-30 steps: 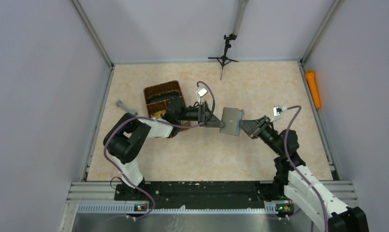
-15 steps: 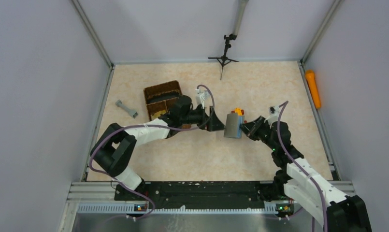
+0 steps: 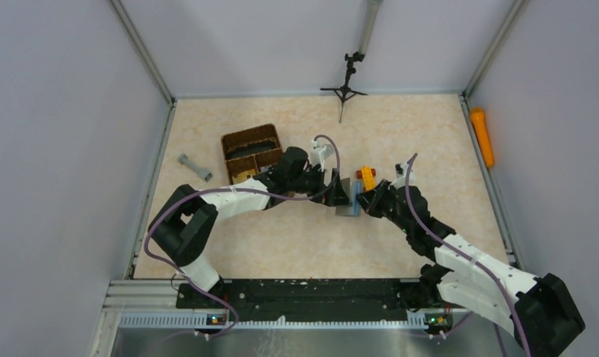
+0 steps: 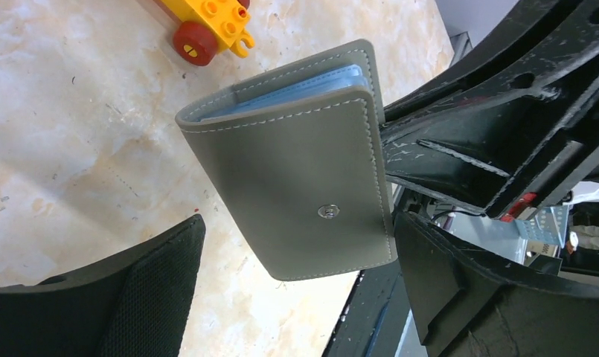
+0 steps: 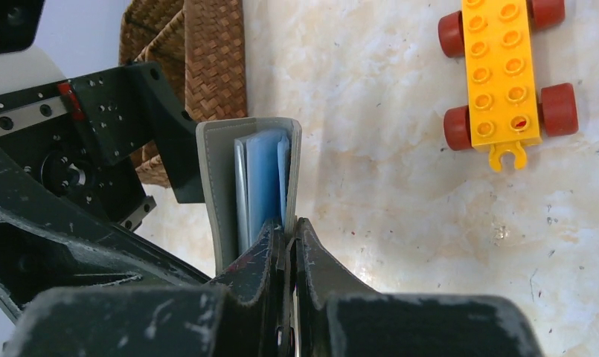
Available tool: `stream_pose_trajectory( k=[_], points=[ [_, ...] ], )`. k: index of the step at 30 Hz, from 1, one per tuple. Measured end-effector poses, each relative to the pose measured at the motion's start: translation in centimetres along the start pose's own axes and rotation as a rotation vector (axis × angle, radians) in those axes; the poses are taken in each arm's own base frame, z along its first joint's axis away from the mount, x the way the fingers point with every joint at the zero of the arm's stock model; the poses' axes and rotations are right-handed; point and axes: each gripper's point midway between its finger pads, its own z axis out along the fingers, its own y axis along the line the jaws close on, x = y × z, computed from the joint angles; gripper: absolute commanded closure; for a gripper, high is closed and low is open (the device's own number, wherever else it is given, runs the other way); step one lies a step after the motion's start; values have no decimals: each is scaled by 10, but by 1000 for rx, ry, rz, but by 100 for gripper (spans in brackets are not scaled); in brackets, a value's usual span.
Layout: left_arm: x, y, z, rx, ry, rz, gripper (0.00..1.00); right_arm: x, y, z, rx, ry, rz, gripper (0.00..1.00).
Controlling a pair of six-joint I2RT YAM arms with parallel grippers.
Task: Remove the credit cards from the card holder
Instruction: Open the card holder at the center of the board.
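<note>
The card holder [image 3: 347, 202] is a grey folding case, nearly closed, held on edge just above the table. My right gripper [image 5: 291, 227] is shut on one cover flap of the card holder [image 5: 220, 186]. My left gripper [image 4: 296, 290] is open, its fingers [image 4: 151, 297] standing apart on either side of the card holder [image 4: 296, 178] without touching it. In the top view the left gripper [image 3: 341, 192] and right gripper [image 3: 364, 202] face each other across it. The credit cards are hidden inside; only light blue inner leaves show at the edge.
A yellow toy brick with red wheels [image 3: 366, 177] lies on the table just behind the holder. A brown wicker basket [image 3: 251, 152] stands at the left, a small grey piece [image 3: 195, 167] beyond it. A black tripod [image 3: 346, 82] stands at the back wall.
My left gripper has opened and let go of the card holder. The right arm has swung left and down, turning the holder from flat-on to edge-on near the toy brick.
</note>
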Motion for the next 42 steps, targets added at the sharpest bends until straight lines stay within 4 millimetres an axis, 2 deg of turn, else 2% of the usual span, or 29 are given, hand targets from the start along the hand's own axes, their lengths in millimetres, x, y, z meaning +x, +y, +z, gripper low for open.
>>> stream_pose_trajectory(
  k=[3, 4, 15, 19, 21, 23, 24, 26, 31, 36, 39, 42],
  points=[
    [1, 2, 2, -13, 15, -5, 3, -2, 0, 1, 9, -14, -10, 100],
    [0, 3, 3, -15, 19, -5, 7, -2, 0, 2, 13, -15, -12, 100],
    [-1, 6, 2, -7, 38, -28, 85, -9, -18, -1, 101, -64, -22, 100],
    [-8, 11, -2, -11, 21, -42, 97, -13, -21, -2, 119, -83, -23, 100],
    [-10, 15, -3, -18, 15, -45, 100, -13, -21, -2, 122, -86, -23, 98],
    [-10, 16, -4, -22, 14, -43, 100, -14, -22, -2, 125, -87, -23, 71],
    [-9, 17, -4, -23, 17, -44, 100, -13, -22, -2, 127, -87, -20, 62],
    [-7, 19, -3, -33, 23, -49, 100, -13, -23, -2, 129, -87, -18, 49],
    [4, 30, 1, -65, 66, -83, 100, -12, -19, -1, 96, -90, -4, 42],
    [11, 35, 2, -75, 88, -102, 100, -1, -19, 3, 66, -53, 2, 28],
    [9, 35, 2, -74, 87, -101, 100, 10, -27, 8, 90, -7, -1, 24],
    [7, 37, 3, -93, 93, -106, 100, 23, -40, 11, 140, 49, -6, 24]
  ],
)
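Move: The card holder, already pinched by the right gripper and slightly apart, has its middle about 3 cm to the right of the open left gripper, nearly level with it in depth and 2 cm below. That middle lies roughly 2 cm ahead, 2 cm left and 2 cm below the right gripper. From the left hand, the yellow car stands about 10 cm ahead, 8 cm right and 8 cm down; the basket about 12 cm ahead, 26 cm left and 6 cm down. Close the left gripper on the edge of the holder's left cover, easing forward and slightly left, while the right, still pinching, draws the other cover about 2.5 cm to the right. Then open the right fingers to let go and, with the left keeping its pinch, lower both hands, the left some 3 cm and the right about 4 cm, with the right fingers spread over the card half. ##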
